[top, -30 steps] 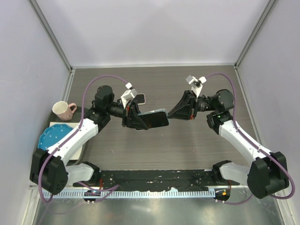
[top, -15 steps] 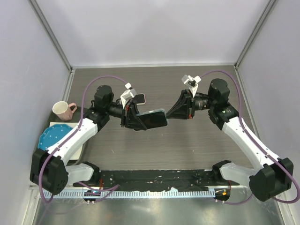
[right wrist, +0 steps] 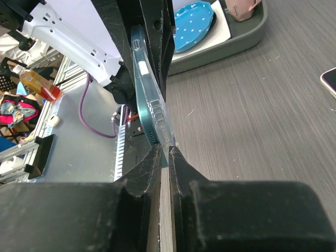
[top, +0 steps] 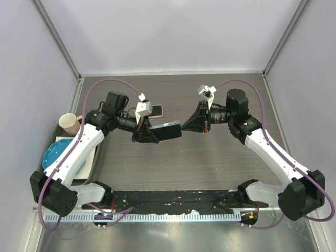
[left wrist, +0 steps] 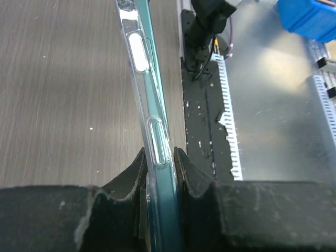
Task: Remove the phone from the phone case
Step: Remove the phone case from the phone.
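A teal phone (top: 169, 130) in a clear phone case (left wrist: 137, 52) hangs edge-on above the table's middle. My left gripper (top: 152, 132) is shut on its left end, and in the left wrist view the fingers (left wrist: 137, 167) press both flat sides, the phone's teal edge (left wrist: 155, 107) running up between them. From the right, my right gripper (top: 184, 126) meets the free end. Its jaws (right wrist: 164, 150) are almost together, pinched at the corner of the case (right wrist: 157, 118), with only a thin slit between them. The phone (right wrist: 140, 105) sits inside the case.
A second phone (top: 155, 111) lies flat on the table behind the held one. At the left, a grey tray (right wrist: 239, 37) holds a pink mug (top: 69, 123) and a blue plate (top: 56, 153). A black strip (top: 173, 200) runs along the near edge.
Both arms shifted left and slightly back, carrying the phone with them. The right gripper stayed at the phone's free end and its jaws narrowed a little.
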Robot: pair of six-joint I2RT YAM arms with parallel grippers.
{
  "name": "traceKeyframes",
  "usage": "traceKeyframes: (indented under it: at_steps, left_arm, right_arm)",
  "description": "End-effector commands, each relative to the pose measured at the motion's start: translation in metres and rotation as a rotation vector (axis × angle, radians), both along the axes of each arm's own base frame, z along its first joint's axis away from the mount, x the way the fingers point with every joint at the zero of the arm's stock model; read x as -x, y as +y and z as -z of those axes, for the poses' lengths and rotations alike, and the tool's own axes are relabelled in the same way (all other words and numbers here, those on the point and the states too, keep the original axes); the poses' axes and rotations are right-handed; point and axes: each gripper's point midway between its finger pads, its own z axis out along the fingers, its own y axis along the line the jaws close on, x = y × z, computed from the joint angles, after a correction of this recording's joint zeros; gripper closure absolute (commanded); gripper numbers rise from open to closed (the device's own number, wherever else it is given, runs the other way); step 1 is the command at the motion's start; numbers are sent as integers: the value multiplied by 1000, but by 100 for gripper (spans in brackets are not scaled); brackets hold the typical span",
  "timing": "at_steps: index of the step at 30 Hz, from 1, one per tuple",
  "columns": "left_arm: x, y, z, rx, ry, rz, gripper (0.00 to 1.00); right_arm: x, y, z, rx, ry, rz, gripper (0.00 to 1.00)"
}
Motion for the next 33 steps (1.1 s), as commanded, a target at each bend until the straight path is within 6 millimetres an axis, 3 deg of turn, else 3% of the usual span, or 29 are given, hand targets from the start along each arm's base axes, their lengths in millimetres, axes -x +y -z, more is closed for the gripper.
traceKeyframes:
  at_steps: [1, 5, 10, 12, 13, 16, 28, 33]
  left_arm:
    - [81, 2, -80, 399, -111, 411, 100]
    - [78, 0, -77, 373, -139, 391, 100]
    - [55, -10, -63, 285, -169, 313, 100]
    - [49, -14, -49, 229, -74, 259, 100]
    - [36, -20, -52, 242, -132, 226, 100]
    - [27, -25, -44, 233, -89, 180, 100]
    - [34, -24, -43, 250, -68, 230, 100]
    - [36, -23, -44, 254, -71, 239, 100]
  right_arm:
    - [-55, 3, 23, 75, -63, 229, 88]
    - [-54, 4, 23, 71, -58, 219, 88]
    - [-54, 2, 23, 79, -78, 225, 87]
    - [-49, 1, 23, 86, -93, 203, 85]
    - [-48, 0, 22, 87, -119, 197, 83]
    - [-33, -2, 20, 89, -146, 134, 76]
    - [-5, -5, 17, 34, -98, -5, 44]
    - [-1, -5, 15, 29, -97, -18, 43]
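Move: The clear phone case, with the phone partly sprung from it, is held by the left hand; its middle lies about 5 cm to that hand's right and 2 cm farther out, at about its height. From the right hand, whose nearly shut tips are at the case's free end, that middle is some 7 cm left and 1 cm back. The white-rimmed phone lies on the table about 11 cm ahead of the right hand, 17 cm to its left and 26 cm below. The case's free end comes free of the right fingertips, which shift about 2 cm forward and 2 cm down, open to over half, then draw back about 2 cm to straddle the case end, one finger in the gap between case and phone. The left hand keeps its grip; it first sinks a little, then carries case and phone some 3 cm right towards the right hand, rising again at the end. ##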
